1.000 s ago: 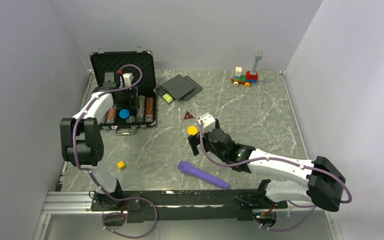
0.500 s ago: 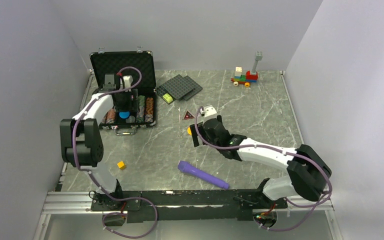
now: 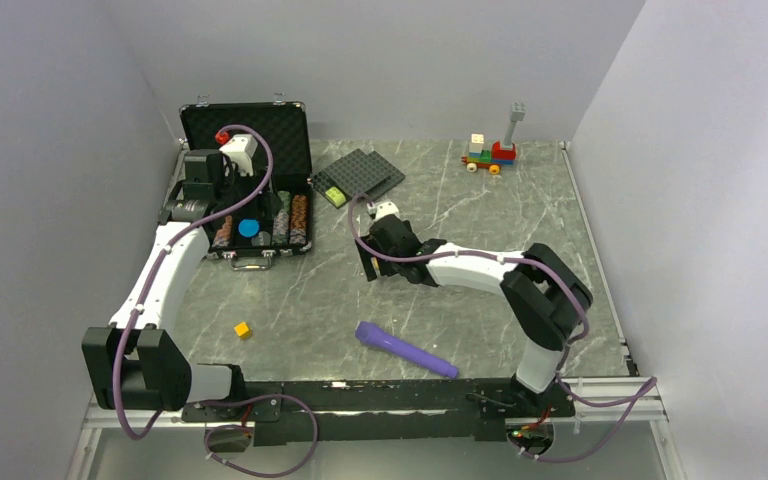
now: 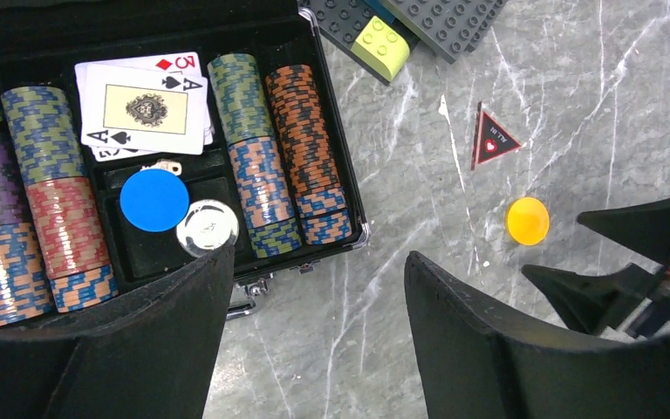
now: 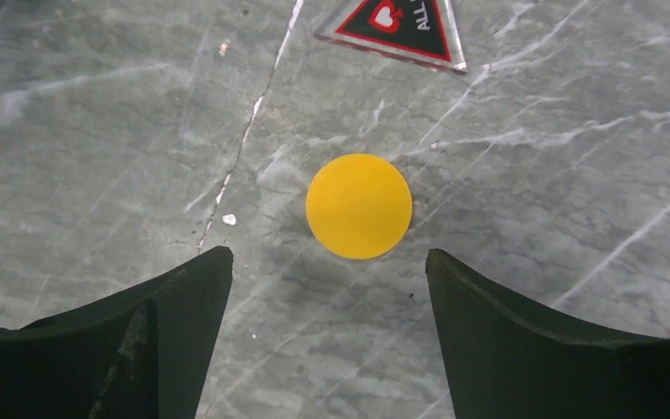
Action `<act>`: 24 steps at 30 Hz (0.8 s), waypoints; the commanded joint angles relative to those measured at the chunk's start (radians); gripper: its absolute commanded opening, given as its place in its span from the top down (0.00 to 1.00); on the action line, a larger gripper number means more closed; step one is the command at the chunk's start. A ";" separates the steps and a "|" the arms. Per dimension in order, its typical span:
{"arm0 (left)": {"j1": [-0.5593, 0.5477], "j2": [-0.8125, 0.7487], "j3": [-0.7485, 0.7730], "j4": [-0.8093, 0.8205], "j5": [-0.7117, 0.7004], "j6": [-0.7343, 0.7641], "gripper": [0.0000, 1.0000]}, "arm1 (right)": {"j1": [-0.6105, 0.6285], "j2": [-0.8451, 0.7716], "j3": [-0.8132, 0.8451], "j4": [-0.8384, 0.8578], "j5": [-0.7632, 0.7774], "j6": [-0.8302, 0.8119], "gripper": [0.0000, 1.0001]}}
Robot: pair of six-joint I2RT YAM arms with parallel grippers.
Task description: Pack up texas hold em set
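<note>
The black case (image 3: pixel 246 128) stands open at the back left. Its tray (image 4: pixel 342 148) holds playing cards (image 4: pixel 144 109), striped chip stacks (image 4: pixel 300 148), a blue disc (image 4: pixel 153 200) and a silver disc (image 4: pixel 208 228). My left gripper (image 4: pixel 318 262) is open and empty, raised above the case's front edge; it also shows in the top view (image 3: pixel 192 190). The yellow disc (image 5: pixel 358 206) lies flat on the table just ahead of my open, empty right gripper (image 5: pixel 330 262). The dark red triangle (image 5: pixel 397 22) lies beyond it. In the top view my right gripper (image 3: pixel 368 258) hides the triangle and most of the yellow disc.
Dark grey studded plates (image 3: pixel 360 175) with a yellow-green brick (image 3: pixel 334 196) lie right of the case. A purple cylinder (image 3: pixel 405 349) and a small yellow cube (image 3: pixel 243 329) lie near the front. A toy brick train (image 3: pixel 490 152) stands at the back right.
My left gripper has risen out of the case tray. My right gripper has moved left and forward, over the yellow disc.
</note>
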 commanded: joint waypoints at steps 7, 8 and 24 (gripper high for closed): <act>-0.001 -0.021 -0.002 0.035 0.095 -0.052 0.25 | -0.016 0.125 0.119 -0.081 -0.023 0.015 0.26; -0.001 -0.023 -0.002 0.037 0.098 -0.053 0.25 | -0.019 0.134 0.127 -0.085 -0.025 0.016 0.27; -0.002 -0.029 -0.004 0.039 0.113 -0.058 0.25 | -0.045 0.200 0.148 -0.124 -0.066 0.045 0.36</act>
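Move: The yellow disc lies flat on the table roughly 2 cm ahead of the right hand, level with it left to right and about 5 cm below. The red-and-black triangle is some 9 cm farther out than the disc and 2 cm to its left. From the right hand, the green block is about 21 cm ahead and 11 cm left, the open case about 12 cm ahead and 30 cm left. From the left hand, the disc lies some 26 cm right, 4 cm back and 21 cm below. Onto the yellow disc the right hand sinks about 4 cm, quickly at first, its fingers tipping a little steeper, then creeps about 1 cm forward just above the table. Its wide-open fingers narrow around the disc throughout, one tip coming right up to the rim. Over the case, the left hand drifts 1.5 cm to the right, empty and open. ##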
